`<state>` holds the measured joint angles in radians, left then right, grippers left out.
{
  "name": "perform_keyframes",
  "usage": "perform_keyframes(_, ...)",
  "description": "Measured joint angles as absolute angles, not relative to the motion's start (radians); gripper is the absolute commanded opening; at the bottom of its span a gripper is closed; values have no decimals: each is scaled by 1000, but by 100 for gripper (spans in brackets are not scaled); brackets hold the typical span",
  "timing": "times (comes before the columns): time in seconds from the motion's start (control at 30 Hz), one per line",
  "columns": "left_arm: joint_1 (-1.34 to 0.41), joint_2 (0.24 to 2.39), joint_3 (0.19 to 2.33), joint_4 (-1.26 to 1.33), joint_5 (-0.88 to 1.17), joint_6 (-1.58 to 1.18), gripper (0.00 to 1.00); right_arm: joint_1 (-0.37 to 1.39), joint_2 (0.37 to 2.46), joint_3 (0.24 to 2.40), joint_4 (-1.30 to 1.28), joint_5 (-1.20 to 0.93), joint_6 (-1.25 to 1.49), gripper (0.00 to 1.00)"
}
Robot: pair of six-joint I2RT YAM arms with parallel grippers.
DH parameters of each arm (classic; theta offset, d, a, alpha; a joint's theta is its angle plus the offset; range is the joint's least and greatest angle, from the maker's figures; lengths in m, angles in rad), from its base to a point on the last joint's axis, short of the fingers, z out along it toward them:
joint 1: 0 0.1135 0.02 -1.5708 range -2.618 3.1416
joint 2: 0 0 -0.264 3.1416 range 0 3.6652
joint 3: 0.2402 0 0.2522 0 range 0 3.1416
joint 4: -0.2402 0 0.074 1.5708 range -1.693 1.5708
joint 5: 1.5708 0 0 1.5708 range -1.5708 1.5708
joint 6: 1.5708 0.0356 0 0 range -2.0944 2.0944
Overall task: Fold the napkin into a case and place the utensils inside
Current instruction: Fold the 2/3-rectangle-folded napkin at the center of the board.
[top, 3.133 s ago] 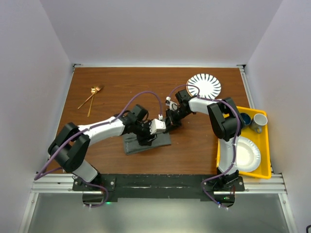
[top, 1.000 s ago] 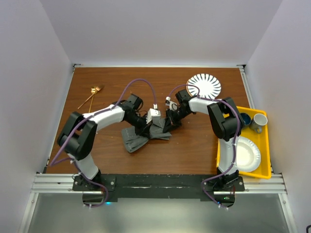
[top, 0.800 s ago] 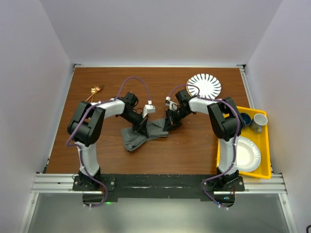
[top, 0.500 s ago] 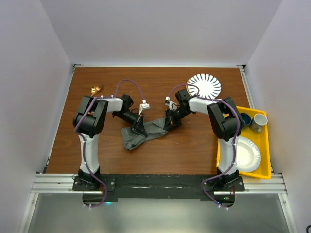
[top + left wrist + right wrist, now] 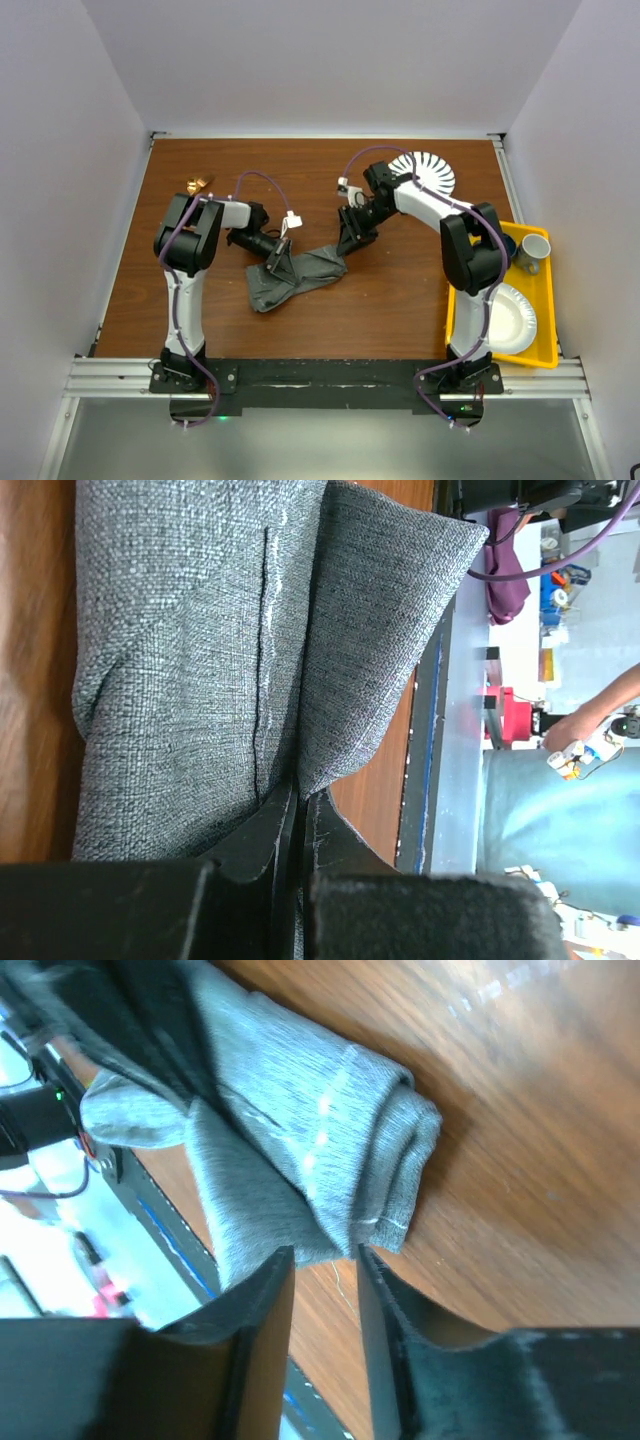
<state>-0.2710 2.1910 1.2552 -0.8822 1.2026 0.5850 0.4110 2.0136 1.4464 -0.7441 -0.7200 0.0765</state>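
Note:
The dark grey napkin (image 5: 298,274) lies mid-table as a rumpled, folded bundle rather than a flat case. My left gripper (image 5: 281,262) is shut on a raised fold near its middle; in the left wrist view the jaws (image 5: 297,798) pinch the fabric (image 5: 190,640). My right gripper (image 5: 346,243) stands open just past the right end. In the right wrist view its fingertips (image 5: 322,1260) flank bare wood, with the rolled napkin end (image 5: 330,1130) beyond them. Only the gold tip of the utensils (image 5: 197,185) shows at the far left; the left arm hides the rest.
A black-and-white striped plate (image 5: 424,174) sits at the back right, next to the right arm. A yellow tray (image 5: 546,300) at the right edge holds a white paper plate (image 5: 508,318), a mug (image 5: 533,250) and a blue cup (image 5: 505,243).
My left gripper closed on a fold of the napkin. My right gripper opened, let go of the right end and drew back a little.

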Motion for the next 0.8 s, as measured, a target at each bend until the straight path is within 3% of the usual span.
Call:
perform_keyframes(0.03,-270,2194,1256,-889,1204,588,0,410,2008,1469,-762,-723,46,52)
perform_keyframes(0.1,-268,2199,1259,-900,1204,588,0,407,1998,1504,-782,-726,-10,55)
perform_keyframes(0.17,-268,2203,1263,-907,1204,589,0,405,1983,1526,-783,-725,-65,51)
perform_keyframes(0.23,-268,2206,1266,-911,1204,588,0,405,1977,1544,-781,-725,-104,37)
perform_keyframes(0.3,-266,2207,1266,-913,1205,588,0,406,1983,1573,-782,-726,-127,35)
perform_keyframes(0.6,-256,2224,1271,-933,1217,588,0,426,2014,1591,-797,-782,-255,96)
perform_keyframes(0.8,-249,2238,1275,-947,1227,587,0,437,1986,1489,-797,-817,-489,98)
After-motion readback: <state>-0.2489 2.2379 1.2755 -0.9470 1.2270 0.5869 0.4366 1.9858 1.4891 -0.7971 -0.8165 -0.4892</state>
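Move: The right hand hangs just beyond the napkin's right end, which lies about 3 cm to its left, 2 cm back and 5 cm below; the napkin's left end is roughly 17 cm left and 9 cm back. The striped plate sits some 16 cm ahead and 17 cm right. The left hand is already on the napkin's middle, with that right end about 8 cm to its right and 4 cm ahead. Right hand swings up and out 4 cm, then back, rolling 35 degrees, opening wide; left still pins napkin. ##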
